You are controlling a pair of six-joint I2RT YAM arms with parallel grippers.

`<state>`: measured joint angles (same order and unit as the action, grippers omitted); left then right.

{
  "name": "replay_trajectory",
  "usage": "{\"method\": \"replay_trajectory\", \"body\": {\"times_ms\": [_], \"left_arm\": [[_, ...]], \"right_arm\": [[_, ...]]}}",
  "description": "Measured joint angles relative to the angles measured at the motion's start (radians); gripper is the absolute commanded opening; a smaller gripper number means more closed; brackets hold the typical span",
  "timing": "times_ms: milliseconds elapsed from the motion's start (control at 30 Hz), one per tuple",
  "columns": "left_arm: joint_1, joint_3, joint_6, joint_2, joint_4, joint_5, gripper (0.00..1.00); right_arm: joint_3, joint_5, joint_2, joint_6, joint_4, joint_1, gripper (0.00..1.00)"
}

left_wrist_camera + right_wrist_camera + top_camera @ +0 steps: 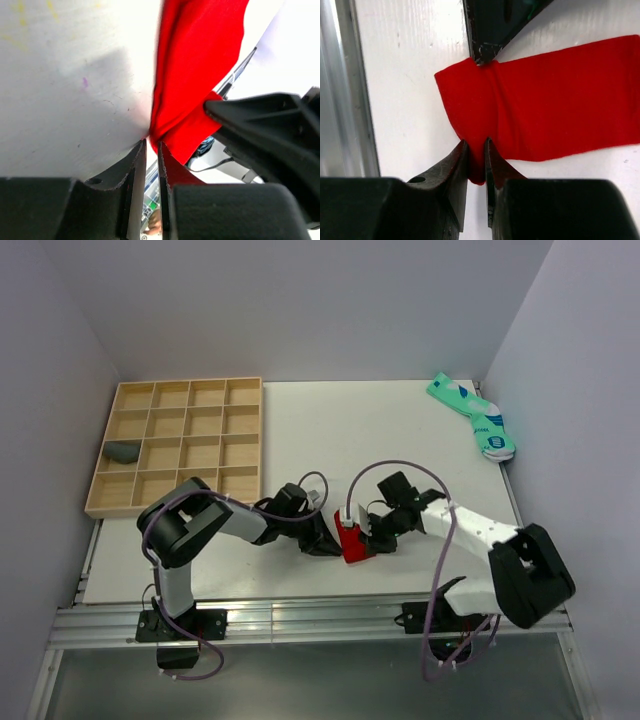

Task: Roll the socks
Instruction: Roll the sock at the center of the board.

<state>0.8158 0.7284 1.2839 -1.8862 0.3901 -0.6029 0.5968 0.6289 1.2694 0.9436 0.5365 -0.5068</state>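
The red sock (353, 543) is partly held up off the white table (330, 430) near its front edge, between my two grippers. My right gripper (476, 142) is shut on the sock's near edge (555, 105), with a fold of red fabric pinched between the jaws. My left gripper (151, 143) is at the opposite edge of the red sock (190, 75). Its jaws stand a narrow gap apart with nothing between them, the tips just touching the fabric. The dark grey sock (122, 451) sits bunched in a left compartment of the wooden tray (180, 445).
A pair of mint-green patterned socks (475, 418) lies at the table's far right corner. The wooden tray takes up the table's left side. The aluminium rail (300, 618) runs in front of the grippers at the table's front edge.
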Motion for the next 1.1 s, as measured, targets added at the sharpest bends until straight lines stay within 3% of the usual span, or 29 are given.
{"method": "replay_trajectory", "body": {"times_ms": [367, 667, 867, 1100], "left_arm": [[0.048, -0.021, -0.009, 0.075, -0.021, 0.169, 0.17], [0.123, -0.212, -0.014, 0.296, 0.057, 0.438, 0.21], [0.269, -0.142, -0.238, 0.325, 0.033, 0.669, 0.30], [0.320, -0.069, -0.546, 0.315, 0.069, 0.731, 0.43]], "right_arm": [[0.279, 0.145, 0.372, 0.137, 0.307, 0.118, 0.14], [0.489, 0.234, 0.649, 0.196, 0.557, 0.203, 0.15], [0.550, 0.230, 0.707, 0.207, 0.628, 0.213, 0.15], [0.569, 0.228, 0.735, 0.199, 0.650, 0.213, 0.15]]}}
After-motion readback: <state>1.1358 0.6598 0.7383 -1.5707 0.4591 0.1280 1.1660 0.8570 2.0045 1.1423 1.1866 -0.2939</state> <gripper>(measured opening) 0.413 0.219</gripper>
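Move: The half-folded red sock lies between the two hands. Its middle is about 4 cm ahead and 4 cm left of the right hand, which already pinches the folded near end, and roughly 2 cm below it. From the left hand, that middle is some 4 cm ahead, 4 cm right and 1 cm lower. The wooden tray is about 40 cm left and 27 cm ahead of the left hand; the teal sock is 33 cm ahead and 25 cm right of the right hand. Keeping its pinch on the folded near end of the red sock, the right hand turns it about 40 degrees, top side forward, while easing forward about 2 cm. The left fingertip comes free of the fold's left corner: the hand first lingers low and shifts left, then climbs some 6 cm, swings back right, rotates over 50 degrees with its near side dipping, and opens its fingers wider. ##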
